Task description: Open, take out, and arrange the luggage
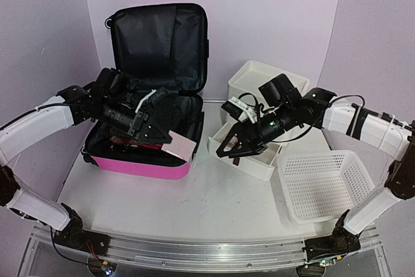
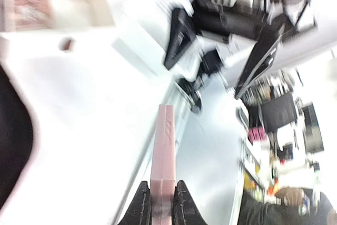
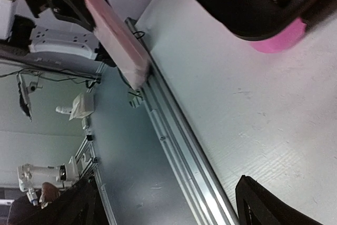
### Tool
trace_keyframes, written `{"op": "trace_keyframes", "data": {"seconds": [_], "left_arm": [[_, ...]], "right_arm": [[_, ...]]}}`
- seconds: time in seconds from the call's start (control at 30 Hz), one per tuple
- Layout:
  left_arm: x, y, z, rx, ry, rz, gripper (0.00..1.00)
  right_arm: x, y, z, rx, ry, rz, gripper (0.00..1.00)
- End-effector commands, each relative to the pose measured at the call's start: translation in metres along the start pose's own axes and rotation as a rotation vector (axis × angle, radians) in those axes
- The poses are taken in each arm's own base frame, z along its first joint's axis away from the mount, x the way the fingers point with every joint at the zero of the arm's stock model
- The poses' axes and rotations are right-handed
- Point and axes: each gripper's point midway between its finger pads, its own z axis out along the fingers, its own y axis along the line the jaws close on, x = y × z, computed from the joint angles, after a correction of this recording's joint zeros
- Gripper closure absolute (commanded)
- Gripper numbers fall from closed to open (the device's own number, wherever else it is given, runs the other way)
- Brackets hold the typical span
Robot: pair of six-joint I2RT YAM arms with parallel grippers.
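The luggage [image 1: 139, 160], a hot-pink suitcase, lies open at the left of the table, its black-lined lid [image 1: 159, 43] standing upright. My left gripper [image 1: 162, 138] hovers over the luggage's front right corner, shut on a flat pale-pink box [image 1: 182, 146]. In the left wrist view the left gripper [image 2: 162, 210] pinches the pale-pink box [image 2: 164, 151] edge-on. My right gripper [image 1: 232, 149] stands open just right of the box, apart from it. In the right wrist view the right gripper [image 3: 168, 209] holds nothing; the pale-pink box [image 3: 117, 40] and the luggage [image 3: 279, 46] lie ahead.
A white plastic drawer stack [image 1: 267, 79] stands behind the right arm, with one white drawer [image 1: 259, 163] pulled out on the table below the right gripper. A white mesh basket [image 1: 324, 183] sits at the front right. Dark items lie inside the suitcase.
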Motion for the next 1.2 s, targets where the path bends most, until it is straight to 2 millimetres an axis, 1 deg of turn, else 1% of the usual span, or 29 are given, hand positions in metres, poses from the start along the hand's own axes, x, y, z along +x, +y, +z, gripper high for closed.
{"op": "trace_keyframes", "data": {"seconds": [0.0,0.07,0.1,0.2,0.23,0.33,0.43,0.53,0.63,0.8,0.9,0.93,0.97,1.07,1.13,1.17], "left_arm": [[0.006,-0.036,0.025,0.123,0.022,0.158,0.99],[0.014,-0.036,0.038,0.156,0.068,0.144,1.0],[0.016,-0.038,0.04,0.166,0.078,0.149,1.0],[0.018,-0.043,0.052,0.203,0.113,0.163,1.0],[0.016,-0.047,0.053,0.213,0.114,0.172,1.0],[0.014,-0.05,0.056,0.229,0.119,0.188,1.0],[0.013,-0.051,0.058,0.246,0.125,0.19,1.0],[0.013,-0.056,0.058,0.273,0.133,0.194,1.0],[0.013,-0.057,0.06,0.283,0.139,0.199,1.0],[0.014,-0.056,0.061,0.288,0.143,0.205,1.0],[0.015,-0.05,0.062,0.253,0.148,0.207,0.99],[0.015,-0.047,0.062,0.236,0.15,0.206,0.96],[0.014,-0.044,0.062,0.211,0.145,0.212,0.89],[0.011,-0.027,0.057,0.122,0.126,0.203,0.67],[0.004,-0.015,0.044,0.074,0.091,0.17,0.5],[-0.002,-0.006,0.032,0.039,0.057,0.153,0.43]], "right_arm": [[-0.007,0.063,0.013,-0.246,0.056,-0.153,0.08],[-0.004,0.068,0.019,-0.271,0.081,-0.162,0.1],[-0.003,0.068,0.021,-0.278,0.088,-0.164,0.11],[-0.001,0.067,0.029,-0.299,0.114,-0.156,0.18],[-0.002,0.068,0.031,-0.312,0.122,-0.15,0.24],[-0.001,0.069,0.034,-0.338,0.14,-0.142,0.41],[0.0,0.066,0.036,-0.34,0.145,-0.147,0.53],[0.0,0.065,0.038,-0.34,0.149,-0.142,0.54],[-0.001,0.061,0.042,-0.335,0.152,-0.136,0.62],[-0.004,0.058,0.045,-0.326,0.146,-0.138,0.8],[-0.005,0.053,0.047,-0.294,0.135,-0.14,0.92],[-0.004,0.052,0.047,-0.287,0.133,-0.138,0.96],[-0.004,0.05,0.047,-0.28,0.131,-0.136,0.98],[0.0,0.043,0.046,-0.234,0.117,-0.142,1.0],[0.003,0.032,0.044,-0.171,0.107,-0.141,1.0],[0.006,0.023,0.041,-0.119,0.113,-0.143,1.0]]}}
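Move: The pink box is in my left gripper, its middle some 4 cm right of that hand point and a little back. My empty right gripper waits some 16 cm to the right of my left hand, 3 cm nearer me; from it the box lies about 12 cm left and 2 cm ahead. The open drawer is some 7 cm right, 8 cm ahead and 18 cm below my right hand; the suitcase's lower shell is about 10 cm left, 8 cm ahead and 18 cm below my left. I bring both hands together in mid-air: my left carries the pink box about 5 cm right and as far back, sinking slightly and turning clockwise, while my open right comes some 5 cm left and 4 cm back, turning counter-clockwise. There my right fingers pinch the box's free end, and only then do my left fingers open and let go. ##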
